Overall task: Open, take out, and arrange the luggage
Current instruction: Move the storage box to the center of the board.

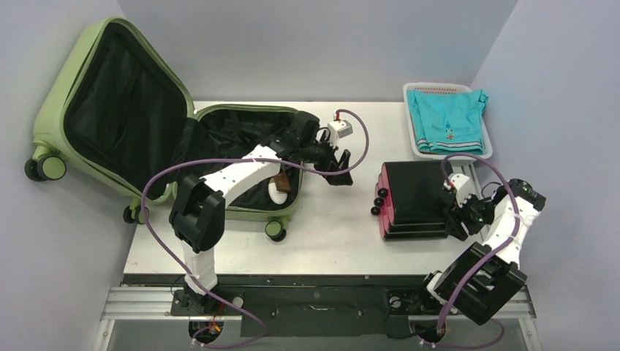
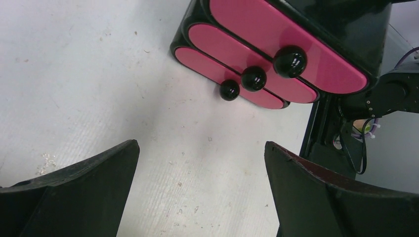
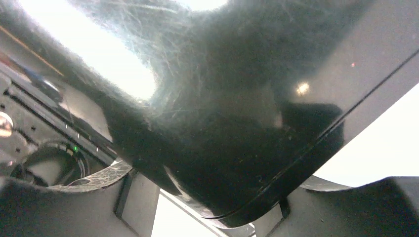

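Note:
The luggage (image 1: 58, 110), a light olive-green suitcase, lies open at the left, its lid leaning back and the black lining showing. A white thing and a brown thing (image 1: 278, 189) lie in its lower half. My left gripper (image 1: 340, 172) hangs open over the bare table just right of the suitcase, nothing between its fingers (image 2: 201, 148). A small black case (image 1: 417, 194) with pink fronts and black knobs (image 2: 276, 44) rests on the table at the right. My right gripper (image 1: 457, 219) stands at its near right corner, fingers apart on either side of that corner (image 3: 212, 197).
A white basket (image 1: 439, 86) holding folded teal clothing (image 1: 447, 121) stands at the back right. Grey walls close in on the left, back and right. The table's near edge (image 1: 292, 272) runs just in front of both arm bases.

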Motion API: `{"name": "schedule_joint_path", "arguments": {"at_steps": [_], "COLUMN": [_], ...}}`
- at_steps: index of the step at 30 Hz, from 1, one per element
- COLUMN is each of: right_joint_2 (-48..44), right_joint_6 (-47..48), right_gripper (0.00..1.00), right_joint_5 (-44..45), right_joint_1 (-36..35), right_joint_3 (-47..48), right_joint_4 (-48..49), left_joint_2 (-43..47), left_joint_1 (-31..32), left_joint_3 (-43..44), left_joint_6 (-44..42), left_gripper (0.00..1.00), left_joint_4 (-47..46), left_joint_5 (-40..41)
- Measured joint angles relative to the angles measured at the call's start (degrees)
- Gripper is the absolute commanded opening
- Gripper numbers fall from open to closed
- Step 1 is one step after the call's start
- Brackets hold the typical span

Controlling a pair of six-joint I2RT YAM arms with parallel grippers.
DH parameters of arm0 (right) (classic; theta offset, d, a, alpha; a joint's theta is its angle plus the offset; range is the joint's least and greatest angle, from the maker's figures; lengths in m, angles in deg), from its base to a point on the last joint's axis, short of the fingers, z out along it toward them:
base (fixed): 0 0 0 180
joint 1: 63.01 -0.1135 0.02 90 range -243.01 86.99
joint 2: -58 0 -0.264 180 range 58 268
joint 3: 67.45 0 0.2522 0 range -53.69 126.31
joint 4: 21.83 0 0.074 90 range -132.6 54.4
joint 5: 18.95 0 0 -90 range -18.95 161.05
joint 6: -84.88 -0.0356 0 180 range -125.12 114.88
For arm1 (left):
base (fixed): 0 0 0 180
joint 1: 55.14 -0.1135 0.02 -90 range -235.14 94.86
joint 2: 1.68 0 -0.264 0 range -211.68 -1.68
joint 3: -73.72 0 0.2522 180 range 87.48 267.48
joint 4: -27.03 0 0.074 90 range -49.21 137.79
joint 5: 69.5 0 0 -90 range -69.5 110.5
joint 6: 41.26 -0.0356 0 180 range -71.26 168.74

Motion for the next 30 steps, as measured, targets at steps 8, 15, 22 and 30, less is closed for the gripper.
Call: {"name": "schedule_joint_path", "arguments": {"at_steps": [8,15,22,30], "right_joint_2": [-1.2,-2.6,-3.3,-8.0], "right_joint_6": [-16.7,-31.1,-37.0,-34.8], "right_gripper": [0.54,0.54,0.54,0.54], "right_joint_5": [-3.3,-1.8,-1.2,-2.3], "right_joint_1": [-5.0,-11.2,-13.7,-14.6], "right_joint_3": [-3.2,-8.0,-8.8,-8.8], "right_joint_4": [14.1,26.9,30.2,27.0], "left_joint_2": [-1.0,-4.4,-9.1,-14.6], "left_joint_1": [-1.2,-2.0,-2.1,-0.7], "left_joint_3": [6.5,10.4,14.1,21.5], "left_joint_6": [-2.5,-4.8,-7.0,-7.4], "left_gripper": [0.96,0.96,0.96,0.96], "left_joint_4": [3.1,4.2,6.6,8.5], "left_joint_5": [0.1,-0.5,-5.4,-11.5]}}
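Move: My right hand, half open, straddles the near right corner of the storage box; the box's middle lies about 7 cm ahead, 10 cm to the left and some 4 cm lower. The basket of teal clothes stands about 30 cm ahead of this hand and 2 cm left. From my left hand, the box's middle is about 22 cm right, 9 cm back and 10 cm down, while the open suitcase's lower shell is centred some 28 cm left and 5 cm ahead. With my right hand I push at the storage box's corner, going forward about 7 cm, then bearing left for 4 cm in all, easing back a centimetre and rising slightly at the end; the wrist turns clockwise some 10 degrees, fingers staying half open. My left hand, wide open, lifts forward 3 to 4 cm, sinks again, then moves right, 4 cm in all, towards the knobbed pink front. ##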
